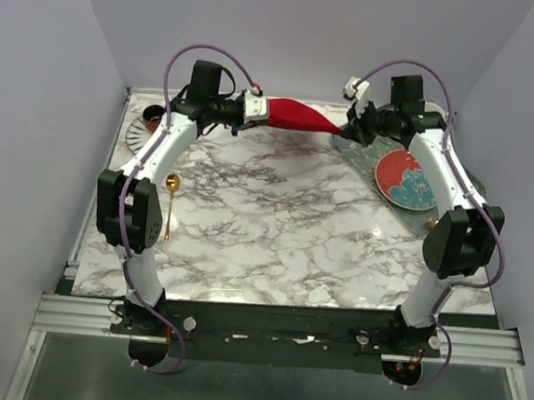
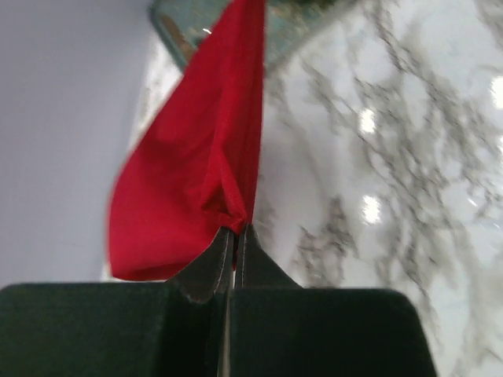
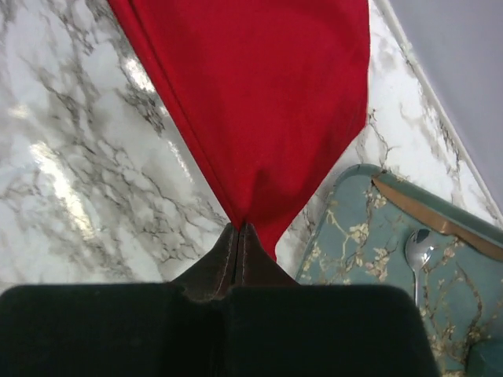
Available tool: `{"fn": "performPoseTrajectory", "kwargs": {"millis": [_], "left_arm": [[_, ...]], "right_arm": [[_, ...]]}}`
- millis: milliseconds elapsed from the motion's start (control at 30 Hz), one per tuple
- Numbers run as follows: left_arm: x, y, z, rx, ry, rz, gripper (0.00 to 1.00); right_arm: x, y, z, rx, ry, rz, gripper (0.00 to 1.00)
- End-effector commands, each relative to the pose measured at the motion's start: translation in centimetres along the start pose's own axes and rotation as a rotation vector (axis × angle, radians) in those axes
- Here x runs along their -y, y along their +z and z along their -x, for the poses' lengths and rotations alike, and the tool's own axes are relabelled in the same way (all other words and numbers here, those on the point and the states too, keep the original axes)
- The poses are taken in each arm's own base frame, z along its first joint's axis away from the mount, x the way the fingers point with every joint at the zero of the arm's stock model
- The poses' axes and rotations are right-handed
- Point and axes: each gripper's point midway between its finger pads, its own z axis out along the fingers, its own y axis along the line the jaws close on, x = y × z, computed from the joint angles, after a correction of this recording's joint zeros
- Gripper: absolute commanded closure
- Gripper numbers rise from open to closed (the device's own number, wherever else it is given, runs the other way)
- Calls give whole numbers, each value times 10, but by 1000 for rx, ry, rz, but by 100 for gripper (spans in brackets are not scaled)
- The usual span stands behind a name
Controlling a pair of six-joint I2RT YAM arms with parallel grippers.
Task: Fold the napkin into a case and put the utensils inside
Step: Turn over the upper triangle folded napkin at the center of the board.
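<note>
The red napkin [image 1: 298, 117] hangs in the air above the back of the table, stretched between both grippers as a loose, twisted band; no flat case shows. My left gripper [image 1: 261, 111] is shut on its left end, the cloth [image 2: 189, 181] bunched at the fingertips of that gripper [image 2: 236, 228]. My right gripper [image 1: 348, 128] is shut on the right end, the cloth [image 3: 259, 102] fanning out from that gripper's [image 3: 240, 226] tips. Of the utensils, a gold spoon [image 1: 169, 205] lies on the marble at the left, beside the left arm.
A teal flowered tray [image 3: 369, 236] lies under the right gripper and holds a brown knife-like utensil and a silver spoon [image 3: 416, 247]. A round red patterned plate [image 1: 407, 178] sits at the right. A small dish [image 1: 148, 119] stands at the back left corner.
</note>
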Motion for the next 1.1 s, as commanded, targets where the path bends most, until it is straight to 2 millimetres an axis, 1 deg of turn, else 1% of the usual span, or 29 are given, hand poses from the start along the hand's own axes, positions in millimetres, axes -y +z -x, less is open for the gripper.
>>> {"fn": "performPoseTrajectory", "kwargs": {"millis": [0, 33, 67, 100, 133, 167, 200, 233, 267, 300, 333, 400, 433, 567, 600, 667, 767, 833, 867, 900, 933, 967, 1000, 1033, 1067], "left_arm": [[79, 1, -66, -93, 49, -139, 100], [109, -2, -83, -116, 55, -185, 100], [123, -3, -92, -132, 55, -206, 100], [140, -4, -97, -142, 46, -235, 100], [166, -8, -108, -156, 53, -281, 100], [181, -11, -116, -179, 53, -310, 100], [195, -14, -120, -193, 49, -338, 100], [215, -19, -125, -202, 36, -366, 100], [223, -21, -128, -206, 43, -377, 100], [231, -24, -131, -218, 44, -391, 100], [243, -28, -134, -226, 38, -410, 100], [256, -32, -138, -234, 52, -443, 100], [263, -35, -139, -236, 65, -458, 100], [275, -36, -138, -242, 127, -506, 100], [281, -39, -138, -244, 135, -536, 100], [286, -41, -139, -260, 144, -555, 100], [294, -44, -138, -270, 180, -592, 100], [304, -48, -138, -274, 196, -619, 100], [306, -50, -138, -279, 207, -624, 95], [308, -51, -137, -277, 212, -625, 87], [311, -54, -137, -279, 220, -625, 76], [312, -54, -135, -279, 226, -623, 65], [310, -56, -135, -287, 225, -616, 52], [306, -57, -130, -288, 234, -594, 48], [302, -59, -127, -297, 229, -579, 45]], "right_arm": [[-25, 31, -66, -122, -189, -44, 100], [-39, 42, -67, -116, -245, -32, 99], [-66, 47, -99, -167, -283, 19, 99], [-76, 50, -111, -200, -318, 17, 100], [-90, 59, -110, -188, -371, 28, 100], [-101, 59, -120, -205, -400, 45, 99], [-118, 60, -143, -252, -404, 76, 99], [-132, 63, -147, -258, -431, 97, 99], [-139, 63, -152, -263, -455, 110, 99], [-151, 60, -165, -285, -465, 129, 99], [-158, 61, -164, -279, -490, 136, 99], [-167, 61, -168, -286, -505, 151, 99], [-174, 61, -170, -291, -513, 166, 100], [-187, 63, -178, -322, -530, 199, 100], [-188, 63, -179, -328, -534, 203, 99], [-195, 63, -180, -335, -545, 218, 99], [-205, 60, -186, -353, -566, 249, 100], [-210, 59, -188, -362, -583, 261, 99], [-211, 58, -191, -370, -590, 270, 99], [-214, 57, -191, -372, -590, 276, 99], [-219, 55, -193, -382, -586, 293, 94], [-221, 54, -192, -382, -584, 301, 84], [-221, 53, -185, -370, -580, 298, 75], [-223, 50, -184, -375, -570, 308, 64], [-223, 47, -180, -371, -561, 304, 45]]}}
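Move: Both grippers keep hold of the napkin's folded edge, high over the far part of the board. The left hand's landing spot lies about 22 cm back, 4 cm to its left and 26 cm below; the gold spoon is 13 cm back and 21 cm left, the striped plate 8 cm ahead and 26 cm left. The right hand's landing spot is some 18 cm back, 5 cm left and 22 cm below; the red plate stands level with it, 14 cm right. Still pinching the napkin's edge between them, both hands swing down and back towards the robot together, each about 20 cm either way, tipping their fingers downward and turning them inward towards the bases, the left clockwise and the right counter-clockwise. Near the board the left eases on back a few centimetres and then opens about halfway, letting go of its corner, while the right settles low and only starts to part its fingers, the corner still between its tips. ##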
